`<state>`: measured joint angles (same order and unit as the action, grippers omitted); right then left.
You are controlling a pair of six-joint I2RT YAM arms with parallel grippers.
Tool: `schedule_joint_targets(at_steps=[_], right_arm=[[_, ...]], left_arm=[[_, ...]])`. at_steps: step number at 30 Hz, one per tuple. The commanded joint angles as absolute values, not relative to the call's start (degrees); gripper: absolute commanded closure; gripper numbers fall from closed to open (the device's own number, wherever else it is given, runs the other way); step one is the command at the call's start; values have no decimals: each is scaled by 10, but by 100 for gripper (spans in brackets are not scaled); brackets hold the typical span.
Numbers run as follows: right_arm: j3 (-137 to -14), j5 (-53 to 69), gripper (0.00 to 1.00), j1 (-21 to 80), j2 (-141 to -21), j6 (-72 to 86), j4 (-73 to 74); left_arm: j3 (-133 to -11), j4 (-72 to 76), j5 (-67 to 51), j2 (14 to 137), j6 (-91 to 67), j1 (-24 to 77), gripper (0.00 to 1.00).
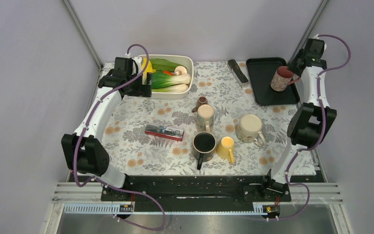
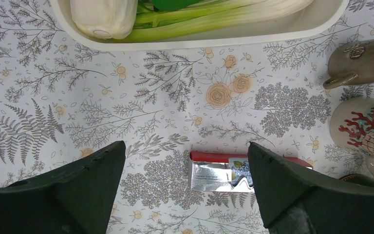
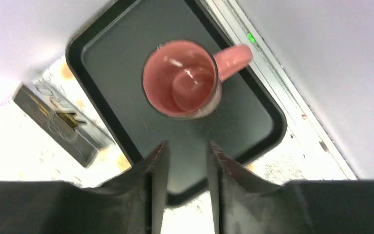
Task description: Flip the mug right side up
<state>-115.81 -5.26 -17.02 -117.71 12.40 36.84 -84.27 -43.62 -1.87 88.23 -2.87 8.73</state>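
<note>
The pink mug (image 1: pixel 281 78) (image 3: pixel 182 80) stands on the black tray (image 1: pixel 263 92) (image 3: pixel 253 122) at the back right, mouth up and showing its empty inside. Its handle points toward the table's right edge. My right gripper (image 1: pixel 296 63) (image 3: pixel 187 146) hovers above and just beside the mug, not touching it. Its jaws are parted, open, with only tray showing between them. My left gripper (image 1: pixel 143 83) (image 2: pixel 186 148) is wide open over the floral cloth beside the white bin, holding nothing.
A white bin (image 1: pixel 189 63) (image 2: pixel 214 41) of leeks sits at the back left. Mid-table are a small brown mug (image 1: pixel 202 101), a tall cream mug (image 1: pixel 205 117), a black mug (image 1: pixel 204 144), a yellow mug (image 1: pixel 225 147) and a cream mug (image 1: pixel 250 128). A mint pack (image 1: pixel 164 132) (image 2: pixel 219 173) and a dark box (image 1: pixel 237 70) (image 3: pixel 61 119) lie flat.
</note>
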Motion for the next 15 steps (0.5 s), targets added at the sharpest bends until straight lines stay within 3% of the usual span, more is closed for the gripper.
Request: schedule_joint_targets(at_steps=[1, 3, 4, 8, 15], right_arm=[[-975, -13, 76, -188, -1084, 196, 210], [-895, 14, 96, -208, -1063, 242, 150], [-869, 35, 100, -219, -1062, 274, 126], [-838, 136, 100, -249, -1111, 416, 69], [-828, 135, 100, -257, -1199, 589, -43]], left_arm=[[-852, -407, -32, 850, -30, 82, 1], [-848, -406, -35, 844, -28, 80, 1], [-847, -406, -35, 843, -26, 79, 1], [-850, -406, -34, 844, -25, 74, 1], [-851, -407, -39, 838, -30, 68, 1]])
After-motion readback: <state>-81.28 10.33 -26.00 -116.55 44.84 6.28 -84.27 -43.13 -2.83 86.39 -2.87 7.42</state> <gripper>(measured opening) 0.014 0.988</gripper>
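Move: Ahead of the right hand by about 4 cm, 2 cm to its left and some 14 cm below it, stands the pink mug, upright. The black tray under it has its middle about 4 cm ahead and 6 cm left. A dark box lies roughly 7 cm ahead and 22 cm left, and a beige mug about 17 cm back and 16 cm left. From the left hand, the pink mug is some 58 cm right, 14 cm ahead. Sinking about 13 cm towards the mug's near side, the right hand first eases back some 4 cm as its part-open fingers shut on nothing, then drops steeply and creeps forward again at the end. The wrist rolls some 35 degrees, left side rising, and swings a little clockwise, bringing the closed tips low over the tray beside the mug; contact can't be made out. ##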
